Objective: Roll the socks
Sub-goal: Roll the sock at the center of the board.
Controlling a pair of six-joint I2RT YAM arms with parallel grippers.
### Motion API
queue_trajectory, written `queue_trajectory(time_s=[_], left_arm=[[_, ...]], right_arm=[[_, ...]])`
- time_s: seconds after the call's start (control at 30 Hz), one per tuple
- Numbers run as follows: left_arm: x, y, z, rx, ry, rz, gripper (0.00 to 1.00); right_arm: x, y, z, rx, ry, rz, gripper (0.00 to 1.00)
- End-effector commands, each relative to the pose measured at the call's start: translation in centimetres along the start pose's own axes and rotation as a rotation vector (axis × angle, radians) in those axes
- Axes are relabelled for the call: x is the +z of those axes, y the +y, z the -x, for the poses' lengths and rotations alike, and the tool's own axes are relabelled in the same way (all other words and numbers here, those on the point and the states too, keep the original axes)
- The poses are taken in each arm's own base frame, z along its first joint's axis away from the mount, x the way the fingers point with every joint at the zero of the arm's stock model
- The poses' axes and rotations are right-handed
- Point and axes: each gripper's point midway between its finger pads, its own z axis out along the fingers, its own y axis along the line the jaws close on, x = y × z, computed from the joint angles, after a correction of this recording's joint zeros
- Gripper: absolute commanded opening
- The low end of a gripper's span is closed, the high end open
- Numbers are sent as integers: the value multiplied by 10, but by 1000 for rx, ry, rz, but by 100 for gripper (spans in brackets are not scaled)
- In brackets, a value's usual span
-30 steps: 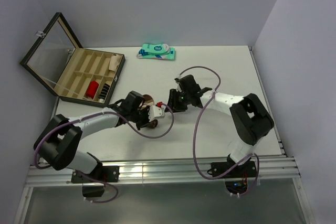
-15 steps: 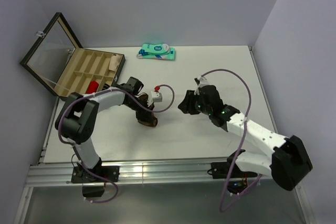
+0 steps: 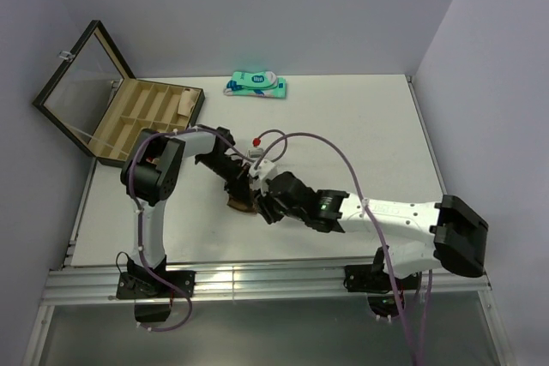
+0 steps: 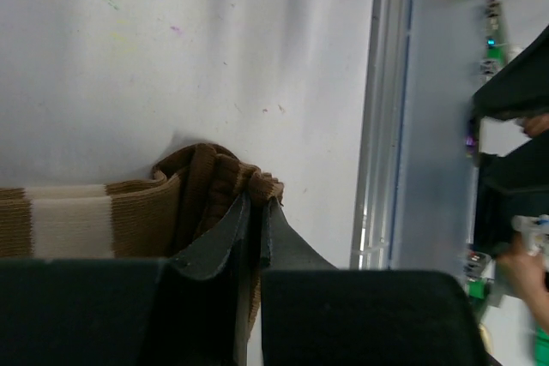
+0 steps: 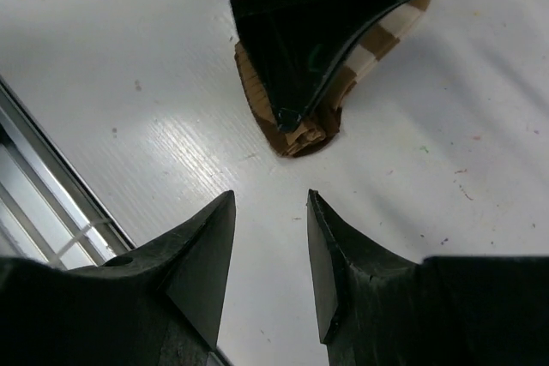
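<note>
A brown sock with tan bands point(image 3: 237, 204) lies bunched on the white table, near the middle. My left gripper point(image 3: 244, 188) is shut on its ribbed brown edge; in the left wrist view the sock point(image 4: 193, 190) bulges just beyond the closed tips of the gripper point(image 4: 257, 205). My right gripper point(image 5: 269, 201) is open and empty. It hovers over bare table a short way from the sock point(image 5: 302, 130), which the left fingers point(image 5: 300, 49) pinch between them. In the top view the right gripper point(image 3: 262, 204) sits right beside the sock.
An open wooden box point(image 3: 146, 122) with compartments stands at the back left, lid raised. A flat teal-and-white package point(image 3: 256, 85) lies at the back edge. The table's near edge and metal rail point(image 5: 51, 212) run close to the right gripper.
The right gripper has swung left and nearer, from right of the middle to beside the sock. The left gripper stays shut on the sock, which shifted slightly toward the near edge.
</note>
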Motion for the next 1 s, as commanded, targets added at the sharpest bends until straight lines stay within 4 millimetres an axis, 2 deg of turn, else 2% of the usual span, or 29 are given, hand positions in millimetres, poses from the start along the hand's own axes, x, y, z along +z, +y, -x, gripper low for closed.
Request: queue_trajectory(time_s=[0.0, 0.17, 0.2, 0.27, 0.3, 0.37, 0.4, 0.53, 0.83, 0.97], left_arm=[[-2, -10, -19, -44, 57, -103, 0], [-1, -13, -29, -117, 85, -157, 0], [-1, -13, -30, -114, 81, -160, 0], [-2, -13, -32, -131, 87, -161, 0], [-2, -14, -34, -127, 92, -170, 0], [0, -14, -39, -161, 112, -188, 0], [0, -14, -41, -160, 116, -194, 0], [2, -13, -47, -186, 128, -206, 1], [4, -8, -51, -229, 150, -211, 0], [4, -7, -52, -233, 156, -208, 0]], right_arm=[[6, 4, 17, -145, -5, -49, 47], [28, 20, 11, -241, 77, -45, 47], [36, 26, 2, -265, 107, -40, 47], [43, 33, 0, -297, 122, -39, 47], [51, 37, -9, -315, 152, -36, 47], [57, 40, -8, -354, 159, -39, 47], [62, 43, -15, -374, 179, -37, 47], [71, 56, -16, -411, 184, -22, 48], [77, 72, -18, -477, 189, -12, 50], [83, 72, -25, -515, 226, -26, 50]])
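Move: The left hand still pinches the rolled end of the brown sock, its middle about 1 cm below the hand point. From the open right hand that end lies some 6 cm to the left, 5 cm ahead and 10 cm below. From the left hand, the compartment box stands roughly 21 cm ahead and 23 cm left, and the teal socks about 32 cm ahead and 2 cm right, both near table height. Open right hand swings roughly 8 cm left and 7 down towards the sock the left hand draws back. ##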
